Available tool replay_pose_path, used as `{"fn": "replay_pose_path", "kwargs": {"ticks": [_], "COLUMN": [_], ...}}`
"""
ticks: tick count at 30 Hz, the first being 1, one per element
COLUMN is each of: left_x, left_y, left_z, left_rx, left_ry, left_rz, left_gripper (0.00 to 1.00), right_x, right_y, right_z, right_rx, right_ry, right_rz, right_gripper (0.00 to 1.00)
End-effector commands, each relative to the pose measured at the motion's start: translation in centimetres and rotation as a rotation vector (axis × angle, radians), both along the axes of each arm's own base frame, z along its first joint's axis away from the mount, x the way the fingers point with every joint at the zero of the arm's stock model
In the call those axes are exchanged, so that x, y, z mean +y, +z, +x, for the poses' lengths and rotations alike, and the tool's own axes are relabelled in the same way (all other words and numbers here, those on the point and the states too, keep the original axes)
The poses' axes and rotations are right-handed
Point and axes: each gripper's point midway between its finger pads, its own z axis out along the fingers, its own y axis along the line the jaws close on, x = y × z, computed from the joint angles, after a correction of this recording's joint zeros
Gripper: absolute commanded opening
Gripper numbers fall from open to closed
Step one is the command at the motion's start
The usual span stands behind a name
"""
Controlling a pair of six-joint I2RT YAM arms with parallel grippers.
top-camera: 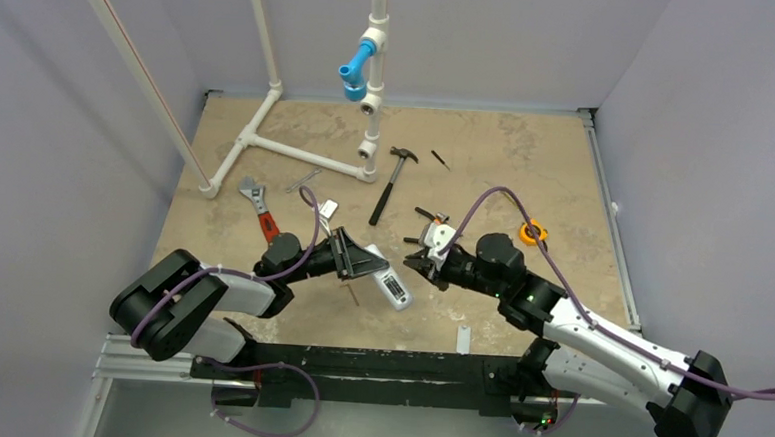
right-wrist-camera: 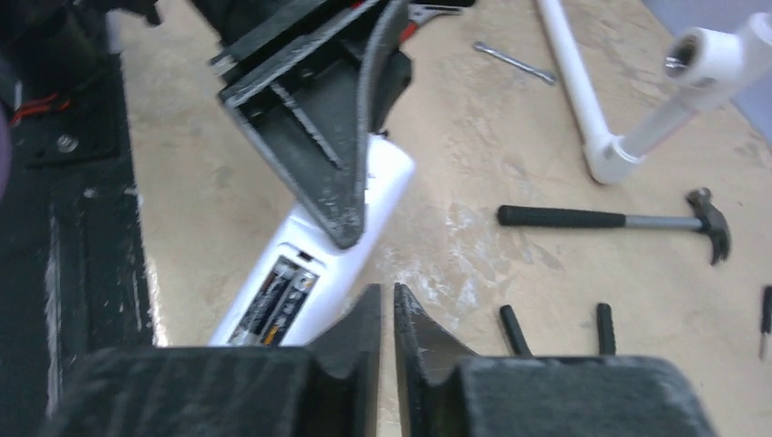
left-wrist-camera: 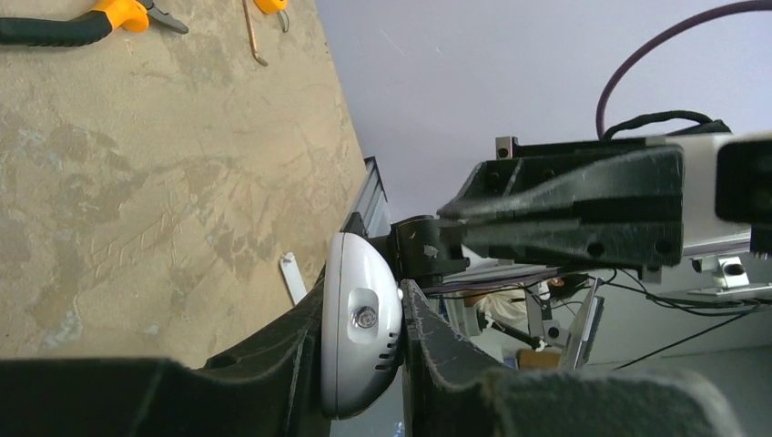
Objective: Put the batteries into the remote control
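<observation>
My left gripper [top-camera: 356, 260] is shut on the remote control [top-camera: 392, 287], holding the slim white handset tilted above the table. In the left wrist view the remote's rounded end [left-wrist-camera: 362, 319] sits clamped between the two dark fingers. Seen from the right wrist, the remote [right-wrist-camera: 382, 187] faces back-side up with its compartment uncovered, and the dark batteries [right-wrist-camera: 280, 300] lie side by side inside it. My right gripper [right-wrist-camera: 387, 296] is shut on nothing, its tips just right of that compartment. In the top view the right gripper [top-camera: 413, 263] sits close beside the remote's end.
A small white cover strip [top-camera: 463, 339] lies near the front edge. A hammer [top-camera: 390, 184], a red-handled wrench [top-camera: 260, 210], orange-and-black pliers [top-camera: 429, 218] and an orange ring [top-camera: 533, 231] lie around. A white pipe frame [top-camera: 287, 148] stands at the back left.
</observation>
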Motion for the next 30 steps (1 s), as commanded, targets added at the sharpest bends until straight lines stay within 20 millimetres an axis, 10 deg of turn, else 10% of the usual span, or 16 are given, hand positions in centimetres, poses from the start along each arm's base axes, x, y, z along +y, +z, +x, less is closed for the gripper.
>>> {"fn": "replay_pose_path", "kwargs": {"ticks": [1, 13, 30], "left_x": [-0.3, -0.3, 0.0], "left_y": [2.4, 2.5, 3.5], "left_z": [-0.1, -0.1, -0.5], "left_rx": [-0.103, -0.110, -0.153], "left_ry": [-0.017, -0.013, -0.018], "left_rz": [-0.060, -0.064, -0.056], "left_gripper": [0.00, 0.00, 0.00], "right_x": [-1.3, 0.5, 1.1], "right_y": [3.2, 3.5, -0.5], "right_z": [2.9, 1.4, 0.2], "right_rx": [0.109, 0.520, 0.856], "right_ry": [-0.262, -0.263, -0.195], "right_rz": [0.211, 0.292, 0.261], "right_gripper": [0.12, 0.64, 0.75]}}
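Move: The right hand is empty and nearly shut. The remote control it goes for is held by the left hand, its middle some 4 cm left, 3 cm back and 4 cm below. Around it on the table, some 18 cm below the right hand, the pliers lie about 10 cm ahead and 4 cm right, and the hex key 14 cm left and 7 cm back. From the left hand point the remote's middle is about 3 cm right, 2 cm back and slightly lower. Forward and to the right, about 4 cm off from the remote, then back and left almost to its starting place, goes the right hand, sinking at the end. Meanwhile it rolls some 50 degrees about its finger line, far side down, still pointing left, and spreads its fingers wide beside the remote. The left hand keeps its grip, rising slightly. ##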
